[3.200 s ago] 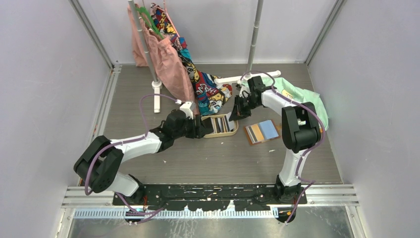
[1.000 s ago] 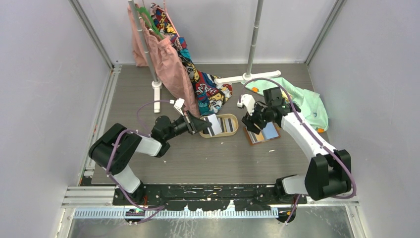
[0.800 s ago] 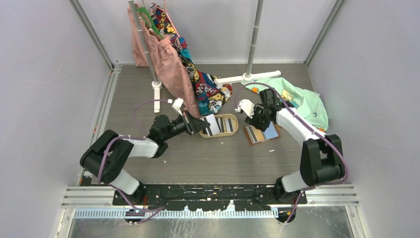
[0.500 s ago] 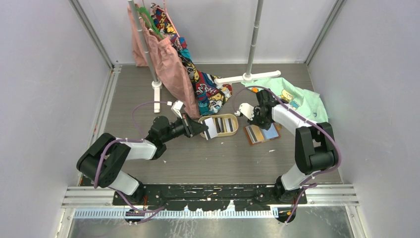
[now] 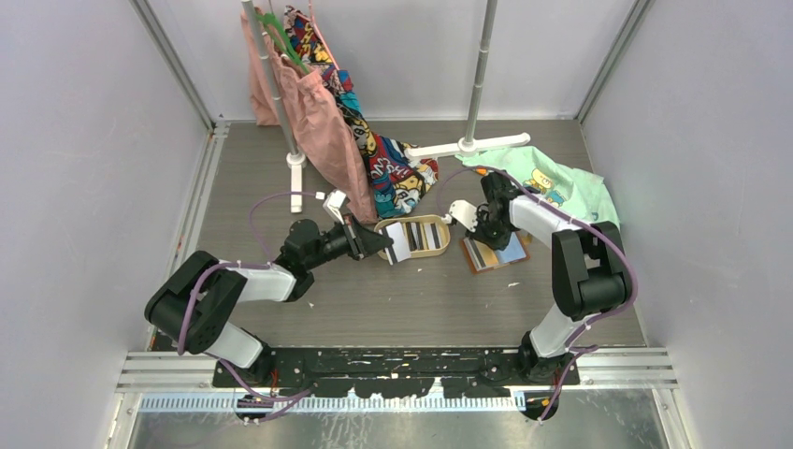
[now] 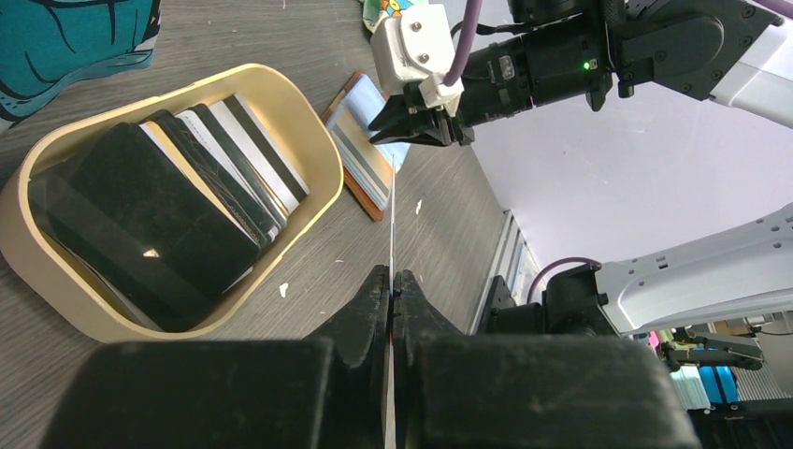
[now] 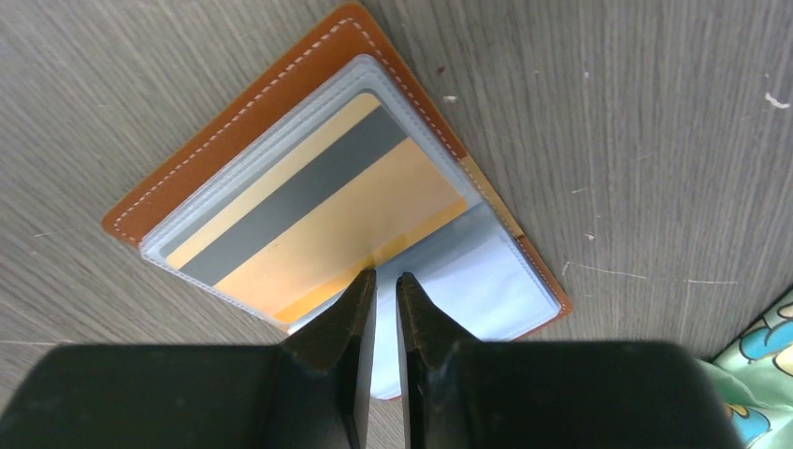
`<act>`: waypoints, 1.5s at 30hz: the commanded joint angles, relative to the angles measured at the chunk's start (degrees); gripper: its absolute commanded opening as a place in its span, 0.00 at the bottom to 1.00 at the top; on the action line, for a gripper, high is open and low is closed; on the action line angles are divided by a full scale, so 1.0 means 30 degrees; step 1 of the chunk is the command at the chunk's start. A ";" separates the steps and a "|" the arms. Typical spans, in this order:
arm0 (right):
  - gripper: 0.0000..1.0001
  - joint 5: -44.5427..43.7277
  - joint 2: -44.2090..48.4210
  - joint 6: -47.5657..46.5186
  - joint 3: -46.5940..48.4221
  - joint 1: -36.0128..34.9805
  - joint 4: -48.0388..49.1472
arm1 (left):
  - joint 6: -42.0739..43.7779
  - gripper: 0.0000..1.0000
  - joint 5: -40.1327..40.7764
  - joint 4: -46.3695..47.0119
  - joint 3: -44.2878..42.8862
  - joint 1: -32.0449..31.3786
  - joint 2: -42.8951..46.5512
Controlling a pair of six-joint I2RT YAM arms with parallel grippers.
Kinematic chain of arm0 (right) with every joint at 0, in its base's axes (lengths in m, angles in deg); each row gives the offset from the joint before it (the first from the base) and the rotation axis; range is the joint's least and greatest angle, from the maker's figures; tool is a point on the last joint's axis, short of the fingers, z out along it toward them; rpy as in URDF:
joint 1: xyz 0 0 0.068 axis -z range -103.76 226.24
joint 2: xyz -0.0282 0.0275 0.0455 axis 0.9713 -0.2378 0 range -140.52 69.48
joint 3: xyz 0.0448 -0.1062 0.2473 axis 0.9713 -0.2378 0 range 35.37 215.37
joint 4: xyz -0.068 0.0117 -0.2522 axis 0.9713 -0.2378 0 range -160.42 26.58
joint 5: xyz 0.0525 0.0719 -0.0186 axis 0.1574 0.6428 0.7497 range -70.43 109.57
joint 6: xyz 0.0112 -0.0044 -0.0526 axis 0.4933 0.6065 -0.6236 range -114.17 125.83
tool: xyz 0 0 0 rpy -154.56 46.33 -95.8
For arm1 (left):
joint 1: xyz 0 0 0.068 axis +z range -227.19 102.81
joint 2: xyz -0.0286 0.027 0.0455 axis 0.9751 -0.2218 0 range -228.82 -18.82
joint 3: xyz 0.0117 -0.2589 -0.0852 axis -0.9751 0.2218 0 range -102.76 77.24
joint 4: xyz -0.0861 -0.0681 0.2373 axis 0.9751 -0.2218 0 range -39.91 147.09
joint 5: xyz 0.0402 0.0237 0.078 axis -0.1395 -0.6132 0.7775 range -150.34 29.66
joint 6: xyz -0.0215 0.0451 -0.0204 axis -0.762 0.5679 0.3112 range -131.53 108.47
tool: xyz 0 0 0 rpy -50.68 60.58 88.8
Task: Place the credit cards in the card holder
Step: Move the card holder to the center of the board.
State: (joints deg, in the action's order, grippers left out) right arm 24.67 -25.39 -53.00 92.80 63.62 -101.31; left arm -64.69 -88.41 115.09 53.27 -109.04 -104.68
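The tan-brown card holder (image 5: 496,251) lies open on the table, right of the oval tray (image 5: 440,227). A yellow credit card (image 7: 318,206) with a grey stripe sits in its clear sleeve, beside a pale blue sleeve (image 7: 486,271). My right gripper (image 7: 384,278) points down onto the holder (image 7: 309,94), its jaws a narrow slit apart at the sleeve's edge; any pinch is hidden. My left gripper (image 6: 391,281) is shut on a white credit card (image 6: 391,215) seen edge-on, held over the tray's left end. Several more black and striped cards (image 6: 187,206) lie in the tray (image 6: 318,150).
A pink garment (image 5: 313,112) and a colourful cloth (image 5: 393,168) hang from a rack behind the tray, its white foot (image 5: 468,145) on the table. A mint-green shirt (image 5: 570,192) lies behind the holder. Grey walls close in both sides.
My right gripper's jaws have narrowed over the card holder and its elbow has swung back toward the base. The left gripper drew slightly leftward with the card.
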 commanded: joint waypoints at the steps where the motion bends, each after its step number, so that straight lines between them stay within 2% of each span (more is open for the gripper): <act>1: 0.21 0.1662 0.0286 -0.1049 0.0197 -0.0061 -0.0950 | 0.0119 0.00 -0.0046 0.1205 0.0021 -0.0154 0.0009; 23: 0.28 0.4995 0.0956 -0.2419 0.0259 -0.2994 -0.3436 | -0.0511 0.00 0.0287 0.2083 0.0535 -0.1160 -0.0706; 26: 0.36 0.6174 0.2227 -0.2159 0.0405 -0.2151 -0.3246 | -0.0502 0.00 0.0390 0.2131 0.0677 -0.1175 -0.0714; 30: 0.61 0.7319 0.2891 -0.0670 0.0152 -0.0424 -0.1316 | -0.0413 0.00 0.0394 0.2113 0.0631 -0.1177 -0.0729; 32: 0.68 0.7622 0.2170 0.0048 0.0591 0.0263 -0.0937 | -0.0407 0.00 0.0311 0.2090 0.0583 -0.1175 -0.0804; 38: 0.73 0.8099 -0.1212 0.1898 0.2913 0.0560 -0.1708 | -0.0441 0.00 0.0218 0.2113 0.0616 -0.1172 -0.0714; 45: 0.75 0.8348 -0.3157 0.1707 0.4177 0.0392 -0.2567 | -0.0397 0.00 0.0182 0.2163 0.0833 -0.1159 -0.0614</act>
State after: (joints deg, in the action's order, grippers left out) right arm 47.38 -33.96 -48.52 102.07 65.41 -107.25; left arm -66.60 -87.80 117.69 55.42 -112.43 -106.98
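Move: The open card holder lies right under my right fingertips, which are down on its fold near the middle. The basket's middle is about 20 cm to the left of my right hand and 3 cm farther out; the green towel lies roughly 14 cm ahead and 14 cm to the right. From my left hand the holder is some 26 cm to the right, about 3 cm farther out and 12 cm below. With my right fingertips still on the card holder, I drag left about 7 cm and back towards me 5 to 6 cm, turning the hand some 15 degrees counter-clockwise. Then I lift off, spread the fingers wide, swing forward and come down again astride the holder's far edge, the hand's turn undone and the hand tilted. My left hand keeps its pinched card and eases back and down a little. ##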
